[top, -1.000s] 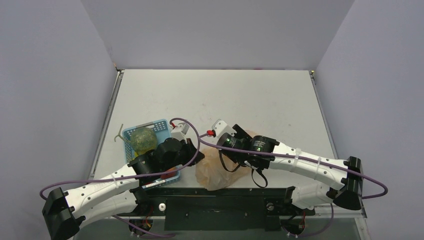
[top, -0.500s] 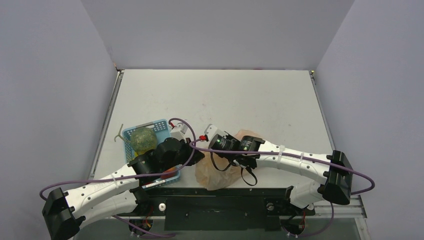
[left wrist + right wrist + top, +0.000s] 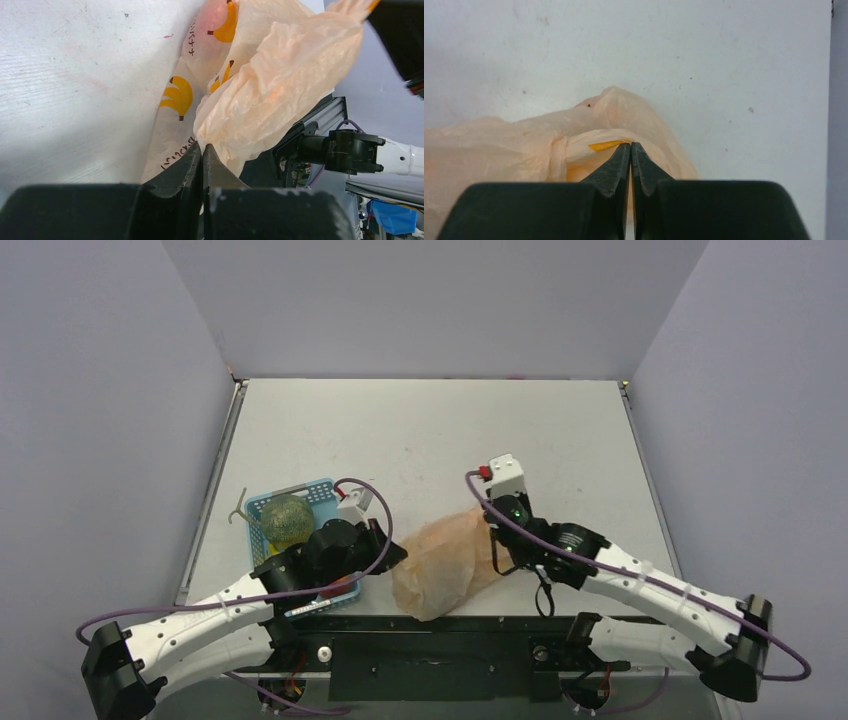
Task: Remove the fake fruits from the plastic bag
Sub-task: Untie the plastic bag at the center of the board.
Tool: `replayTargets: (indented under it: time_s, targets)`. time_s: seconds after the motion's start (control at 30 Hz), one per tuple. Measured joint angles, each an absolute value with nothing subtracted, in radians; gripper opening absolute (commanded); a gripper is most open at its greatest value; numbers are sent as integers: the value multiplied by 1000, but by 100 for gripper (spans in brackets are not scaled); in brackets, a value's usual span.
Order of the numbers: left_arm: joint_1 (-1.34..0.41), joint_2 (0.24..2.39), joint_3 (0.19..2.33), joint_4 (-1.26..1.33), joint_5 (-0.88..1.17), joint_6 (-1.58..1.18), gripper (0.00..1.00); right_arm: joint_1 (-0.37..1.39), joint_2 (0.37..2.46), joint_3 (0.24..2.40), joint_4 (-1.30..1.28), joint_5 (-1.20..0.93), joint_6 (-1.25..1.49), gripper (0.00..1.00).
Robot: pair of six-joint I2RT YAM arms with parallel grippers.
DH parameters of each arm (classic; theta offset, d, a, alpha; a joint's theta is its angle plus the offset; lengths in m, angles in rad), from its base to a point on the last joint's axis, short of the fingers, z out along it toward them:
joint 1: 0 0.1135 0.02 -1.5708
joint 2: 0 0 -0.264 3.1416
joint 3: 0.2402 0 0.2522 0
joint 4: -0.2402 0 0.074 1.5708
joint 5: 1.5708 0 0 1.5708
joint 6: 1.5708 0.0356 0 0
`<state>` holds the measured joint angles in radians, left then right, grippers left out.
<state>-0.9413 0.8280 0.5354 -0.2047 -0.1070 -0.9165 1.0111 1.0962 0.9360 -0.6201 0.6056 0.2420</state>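
Observation:
The plastic bag (image 3: 445, 560), pale peach with yellow banana prints, lies crumpled near the table's front edge between both arms. My left gripper (image 3: 398, 555) is shut on a fold at its left end; in the left wrist view the closed tips (image 3: 202, 146) pinch the film of the bag (image 3: 270, 75). My right gripper (image 3: 497, 545) is shut on the bag's right end, and its tips (image 3: 631, 145) meet on a fold of the bag (image 3: 499, 145) beside a yellow mark. The fake fruits are hidden inside the bag.
A blue mesh basket (image 3: 320, 487) holding a large green melon (image 3: 285, 518) stands left of the bag, partly under my left arm. The black front rail (image 3: 450, 625) runs just below the bag. Grey walls close in both sides.
My right gripper has closed and swung from above the bag's middle to its right end. The bag now stretches out toward the right. The left gripper has stayed shut in place.

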Motion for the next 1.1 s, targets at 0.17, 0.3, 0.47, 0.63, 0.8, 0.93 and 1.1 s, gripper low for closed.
replayTargets:
  time_s: [0.17,0.3,0.47,0.63,0.8,0.93,1.1]
  targets:
    - [-941,808,512,-196,-94,-912,0,953,785,806,-516,691,527,0]
    - [-936,789,495,-191,-72,-904,0,893,557,675,-474,755,797,0]
    - [-926,781,493,-199,-18,-888,1,818,471,587,-474,781,1014,0]
    - [-926,751,493,-247,21,-847,39,817,462,538,-472,765,1087,0]
    - [-926,703,519,-303,32,-834,52,817,450,540,-473,709,1017,0]
    - [-926,723,636,-358,43,-789,52,817,461,585,-495,643,924,0]
    - [-928,897,923,-424,50,-691,53,817,481,638,-498,569,866,0]
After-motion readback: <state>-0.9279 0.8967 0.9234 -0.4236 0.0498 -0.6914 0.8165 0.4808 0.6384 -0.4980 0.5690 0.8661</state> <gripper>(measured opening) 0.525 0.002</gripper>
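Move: The plastic bag is already pinched by both hands: its middle lies about 8 cm to the right of the left hand, level with it and some 6 cm below. From the right hand, the bag's middle is roughly 10 cm left, 6 cm back and 9 cm below. On the left hand's other side stand the blue tray, about 21 cm left and 3 cm ahead, and the green melon in it, about 24 cm left and 9 cm ahead, both near board height. The bag's gathered neck is drawn off to the right, the right hand keeping its pinch while it arcs up and over about 9 cm, rolling left side up nearly 60 degrees and turning clockwise, then easing back some 3 cm left. The left hand draws back about 3 cm, opens halfway to let go of its corner, and lifts away roughly 11 cm. ##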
